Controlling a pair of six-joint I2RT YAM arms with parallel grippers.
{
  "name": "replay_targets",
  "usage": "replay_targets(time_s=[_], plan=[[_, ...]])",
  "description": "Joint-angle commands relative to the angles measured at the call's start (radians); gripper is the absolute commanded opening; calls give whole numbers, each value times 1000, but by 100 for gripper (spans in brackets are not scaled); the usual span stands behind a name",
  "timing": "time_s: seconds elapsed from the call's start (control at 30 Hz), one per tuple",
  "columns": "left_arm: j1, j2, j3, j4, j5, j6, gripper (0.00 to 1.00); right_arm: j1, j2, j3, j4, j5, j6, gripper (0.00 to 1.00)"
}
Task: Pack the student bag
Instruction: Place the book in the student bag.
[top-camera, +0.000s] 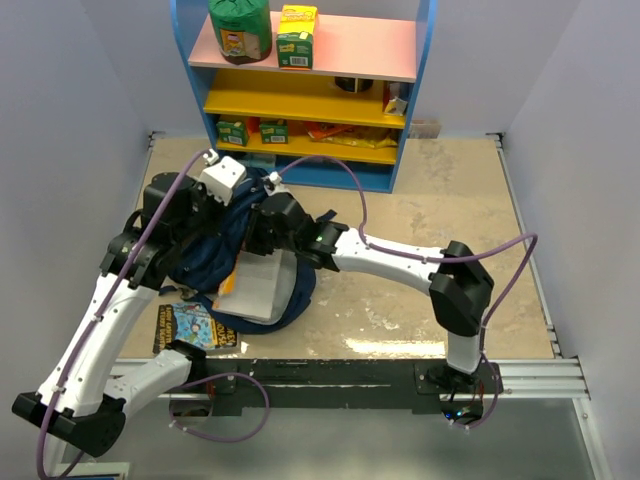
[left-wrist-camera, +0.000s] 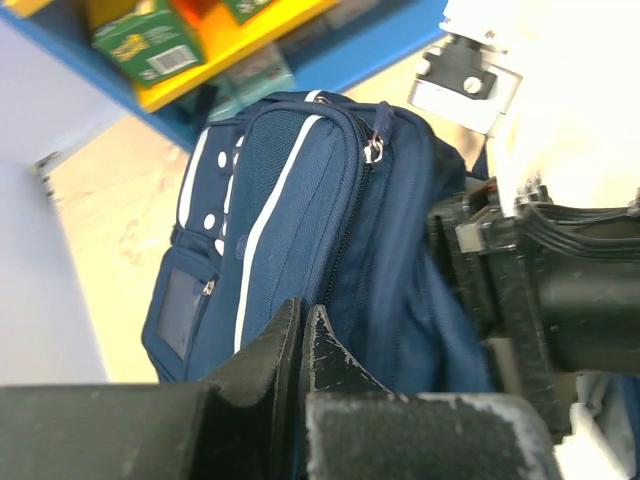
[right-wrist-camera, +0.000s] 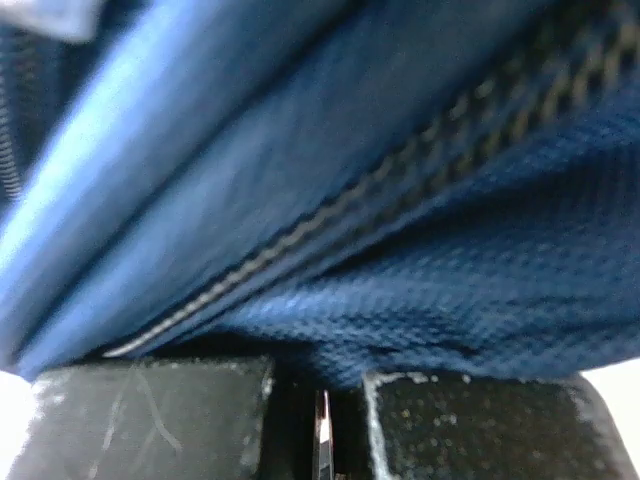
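The student bag (top-camera: 300, 292) is navy with white stripes and lies at the table's middle left under both wrists. A grey-white book (top-camera: 262, 285) sticks out of its opening. In the left wrist view the bag (left-wrist-camera: 300, 200) stands upright, and my left gripper (left-wrist-camera: 303, 312) is shut with a sliver of blue fabric between the pads. My left gripper (top-camera: 232, 212) sits at the bag's upper edge. My right gripper (top-camera: 264, 218) is beside it. In the right wrist view the right gripper (right-wrist-camera: 320, 400) is shut, just under the bag's zipper (right-wrist-camera: 330, 225).
A colourful book (top-camera: 190, 326) lies flat on the table by the left arm's base. A blue-framed shelf (top-camera: 310, 90) with pink and yellow boards and green boxes stands at the back. Walls close in both sides of the table.
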Motion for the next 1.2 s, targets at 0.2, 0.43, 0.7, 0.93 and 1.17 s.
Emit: replay_targets(time_s=[0.2, 0.43, 0.7, 0.93, 1.17], plan=[[8, -60, 71, 155, 97, -48, 0, 10, 5, -24, 54, 15, -119, 0], [9, -57, 67, 141, 135, -36, 0, -10, 155, -78, -7, -12, -162, 24], [9, -51, 39, 158, 146, -22, 0, -9, 96, -185, -103, 86, -208, 57], [9, -36, 44, 147, 155, -15, 0, -1, -29, -262, -146, 167, -216, 64], [9, -31, 25, 154, 215, 2, 0, 19, -32, -438, 78, -8, -124, 65]])
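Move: The place for the book, the middle of the bag's open grey-lined pocket, is about 19 cm below my right hand, 5 cm back and 3 cm to the right. The bag's navy front panel stands 12 cm to my right hand's left, about level fore and aft; the other book lies some 14 cm back and 13 cm left, on the table. From my left hand the pocket is roughly 9 cm back, 8 cm right and 18 cm down. With the book already in the bag's mouth, I sink my right hand about 15 cm into the pocket, tipping its fingers some 25 degrees farther down. I open them wide on the way and let go of the book, then draw the hand roughly 9 cm right and a little back. My left hand keeps its pinch on the bag's navy cloth, easing back slightly. ##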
